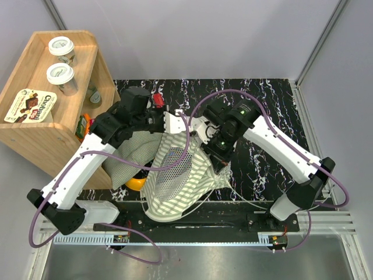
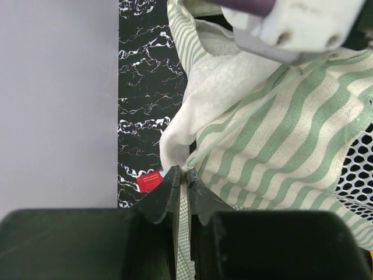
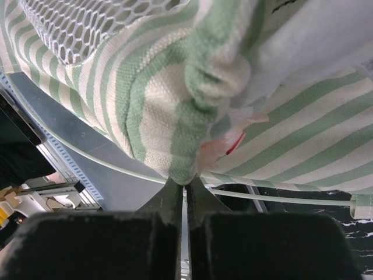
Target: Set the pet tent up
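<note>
The pet tent (image 1: 175, 175), green-and-white striped cloth with a white mesh window (image 1: 178, 160), hangs slack between my two arms over the near edge of the mat. In the left wrist view my left gripper (image 2: 185, 173) is shut, pinching a fold where the tent's stripes (image 2: 274, 134) meet its white curtain cloth (image 2: 221, 76). My right gripper (image 3: 186, 182) is shut on a bunched striped seam of the tent (image 3: 163, 99). A thin pale pole (image 3: 87, 154) curves under that cloth. The mesh (image 3: 76, 29) fills the upper left of the right wrist view.
A small-checked cushion (image 1: 131, 149) lies left of the tent, over a yellow object (image 1: 135, 182). A wooden shelf (image 1: 46, 128) at the left holds two lidded cups (image 1: 61, 49) and a Chobani box (image 1: 30, 106). A red card (image 2: 150, 181) lies on the black marbled mat (image 1: 274, 116).
</note>
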Robot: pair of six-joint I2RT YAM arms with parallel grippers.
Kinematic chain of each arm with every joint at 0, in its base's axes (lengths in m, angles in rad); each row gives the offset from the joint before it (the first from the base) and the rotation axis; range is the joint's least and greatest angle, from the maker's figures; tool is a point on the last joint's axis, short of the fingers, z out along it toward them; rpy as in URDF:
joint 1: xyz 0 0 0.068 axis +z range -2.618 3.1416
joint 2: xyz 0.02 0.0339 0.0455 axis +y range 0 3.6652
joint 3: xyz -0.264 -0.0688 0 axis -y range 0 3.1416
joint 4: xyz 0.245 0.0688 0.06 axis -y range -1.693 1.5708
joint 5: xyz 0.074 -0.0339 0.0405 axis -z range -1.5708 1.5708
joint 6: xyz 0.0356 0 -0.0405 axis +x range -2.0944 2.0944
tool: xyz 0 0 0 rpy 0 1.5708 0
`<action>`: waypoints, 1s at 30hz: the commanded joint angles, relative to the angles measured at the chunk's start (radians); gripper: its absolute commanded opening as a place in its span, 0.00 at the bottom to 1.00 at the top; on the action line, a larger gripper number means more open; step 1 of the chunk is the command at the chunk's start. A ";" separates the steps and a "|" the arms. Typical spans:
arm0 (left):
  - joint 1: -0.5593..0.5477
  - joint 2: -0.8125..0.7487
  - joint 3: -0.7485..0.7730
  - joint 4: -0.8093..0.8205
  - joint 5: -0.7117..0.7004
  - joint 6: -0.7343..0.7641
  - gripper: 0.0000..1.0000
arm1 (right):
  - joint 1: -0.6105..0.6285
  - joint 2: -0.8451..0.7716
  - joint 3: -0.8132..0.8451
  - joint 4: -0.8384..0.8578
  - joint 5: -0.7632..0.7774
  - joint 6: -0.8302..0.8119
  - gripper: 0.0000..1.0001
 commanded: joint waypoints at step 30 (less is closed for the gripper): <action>-0.109 -0.055 -0.190 0.041 0.190 -0.379 0.00 | -0.066 -0.312 -0.265 0.937 0.143 0.141 0.47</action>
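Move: The right fingers are shut on the bunched striped sleeve. From them, the pole end held by the left hand lies about 13 cm ahead, 17 cm left and 7 cm higher; the white flap is some 9 cm ahead and 8 cm left, about level. The mesh panel is roughly 5 cm ahead, 19 cm left and 15 cm lower. From the left hand, the gripped sleeve sits some 13 cm back, 17 cm right and 7 cm lower. Forward and up goes the right hand, roughly 10 cm out and 8 cm higher, after a slight sink while its fingers open to about half and let go of the bunched sleeve; it tilts its fingers outward and nears the left hand over the white flap. The left hand keeps its pinch on the pole end, rising briefly, then sinking and drawing back, tipping down some 20 degrees. ##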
